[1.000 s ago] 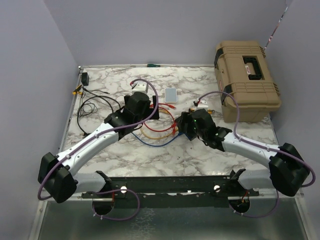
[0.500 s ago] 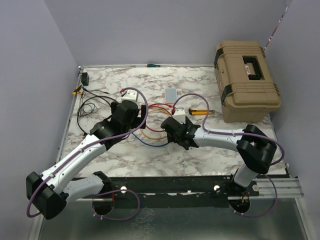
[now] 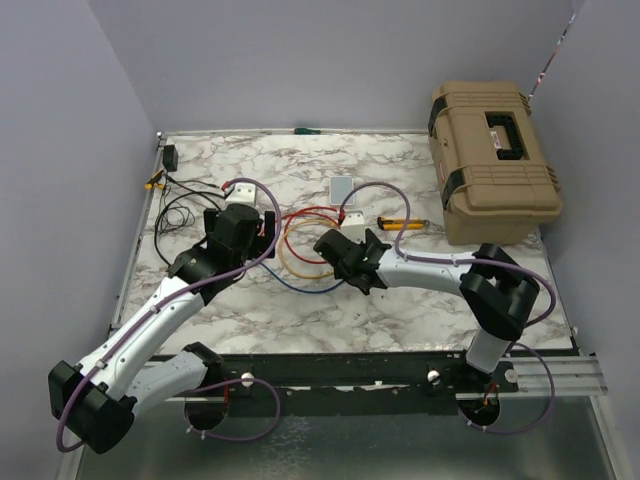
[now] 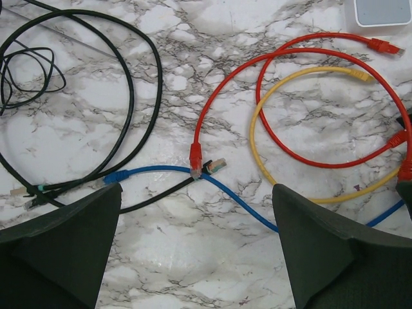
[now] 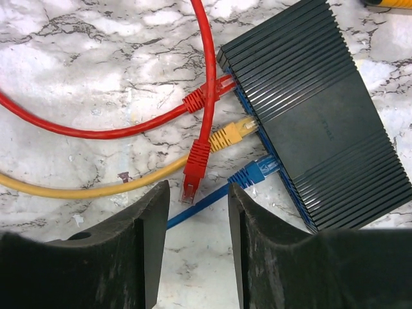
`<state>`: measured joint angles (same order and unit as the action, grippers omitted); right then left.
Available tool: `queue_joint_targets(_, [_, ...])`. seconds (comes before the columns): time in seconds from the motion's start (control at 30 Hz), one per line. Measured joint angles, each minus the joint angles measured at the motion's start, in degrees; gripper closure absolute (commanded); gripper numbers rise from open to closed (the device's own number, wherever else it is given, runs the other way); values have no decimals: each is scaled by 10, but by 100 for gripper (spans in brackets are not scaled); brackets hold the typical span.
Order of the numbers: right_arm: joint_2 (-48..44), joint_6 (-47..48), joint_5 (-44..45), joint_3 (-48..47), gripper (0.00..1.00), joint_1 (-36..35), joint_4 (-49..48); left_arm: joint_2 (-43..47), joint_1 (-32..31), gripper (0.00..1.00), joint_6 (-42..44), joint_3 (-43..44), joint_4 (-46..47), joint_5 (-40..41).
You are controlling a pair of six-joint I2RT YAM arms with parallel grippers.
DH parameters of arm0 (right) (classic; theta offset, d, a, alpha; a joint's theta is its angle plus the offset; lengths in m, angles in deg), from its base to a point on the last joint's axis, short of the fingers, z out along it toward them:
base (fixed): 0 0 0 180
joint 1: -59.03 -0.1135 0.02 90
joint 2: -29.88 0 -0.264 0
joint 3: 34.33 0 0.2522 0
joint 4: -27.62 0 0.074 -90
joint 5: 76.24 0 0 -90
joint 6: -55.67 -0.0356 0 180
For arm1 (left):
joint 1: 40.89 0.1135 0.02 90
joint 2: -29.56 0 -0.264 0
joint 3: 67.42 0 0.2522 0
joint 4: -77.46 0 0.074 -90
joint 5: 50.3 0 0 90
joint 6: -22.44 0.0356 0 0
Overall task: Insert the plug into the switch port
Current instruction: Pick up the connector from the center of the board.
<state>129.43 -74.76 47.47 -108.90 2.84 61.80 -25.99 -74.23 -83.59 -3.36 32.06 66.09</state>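
The switch (image 5: 322, 109) is a flat black ribbed box at the upper right of the right wrist view. A red, a yellow and a blue plug sit in the sockets along its long edge. A loose red plug (image 5: 196, 164) lies on the marble beside them, its clear tip close to my right gripper (image 5: 196, 196). That gripper's jaws stand partly open, with the blue cable (image 5: 193, 209) and the tip of that red plug under the gap. My left gripper (image 4: 196, 188) is wide open above the table, near another loose red plug (image 4: 196, 156). In the top view my right arm covers the switch.
A tan hard case (image 3: 495, 160) stands at the back right, with a yellow-handled tool (image 3: 405, 224) beside it. A small grey-white box (image 3: 342, 188) lies mid-back. Black cables (image 3: 185, 205) and a small black adapter (image 3: 170, 157) lie at the left. Red and yellow cable loops (image 4: 309, 129) lie between the arms.
My right arm has swung left over the cables and its jaws have narrowed. My left arm has drawn back to the left, still wide open.
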Motion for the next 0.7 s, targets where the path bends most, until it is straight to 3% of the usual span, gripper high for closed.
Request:
queue_joint_targets(0.23, [38, 9, 0, -10, 65, 0, -5, 0, 23, 1, 5, -3, 1, -5])
queue_joint_targets(0.47, [55, 24, 1, -20, 97, 0, -7, -1, 41, 1, 7, -6, 2, -22])
queue_joint_targets(0.7, [29, 73, 1, -21, 100, 0, -8, -5, 53, 1, 9, -8, 3, -33])
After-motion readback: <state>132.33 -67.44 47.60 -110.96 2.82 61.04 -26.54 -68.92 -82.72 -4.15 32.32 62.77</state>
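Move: The loose red connector lies almost straight under the right fingertips, some 2 cm down, across the yellow and blue cables. From that hand, the blue plug seated in the black switch is about 1 cm ahead and 4 cm right, the seated yellow plug 3 cm ahead and 3 cm right, and the switch's middle some 4 cm ahead and 6 cm right. From the left hand, the red connector is roughly level, 19 cm right and 17 cm below. The right hand, already half open over the loose red connector, sinks about 2 cm onto it, closes its fingertips from either side to pinch the connector beside the seated blue and yellow plugs, then starts back up by some 1.5 cm with it, the wrist turning only slightly. Meanwhile the left hand, wide open and empty, drifts nearly 2 cm to the left and sinks about 1 cm above the cable's far end. ##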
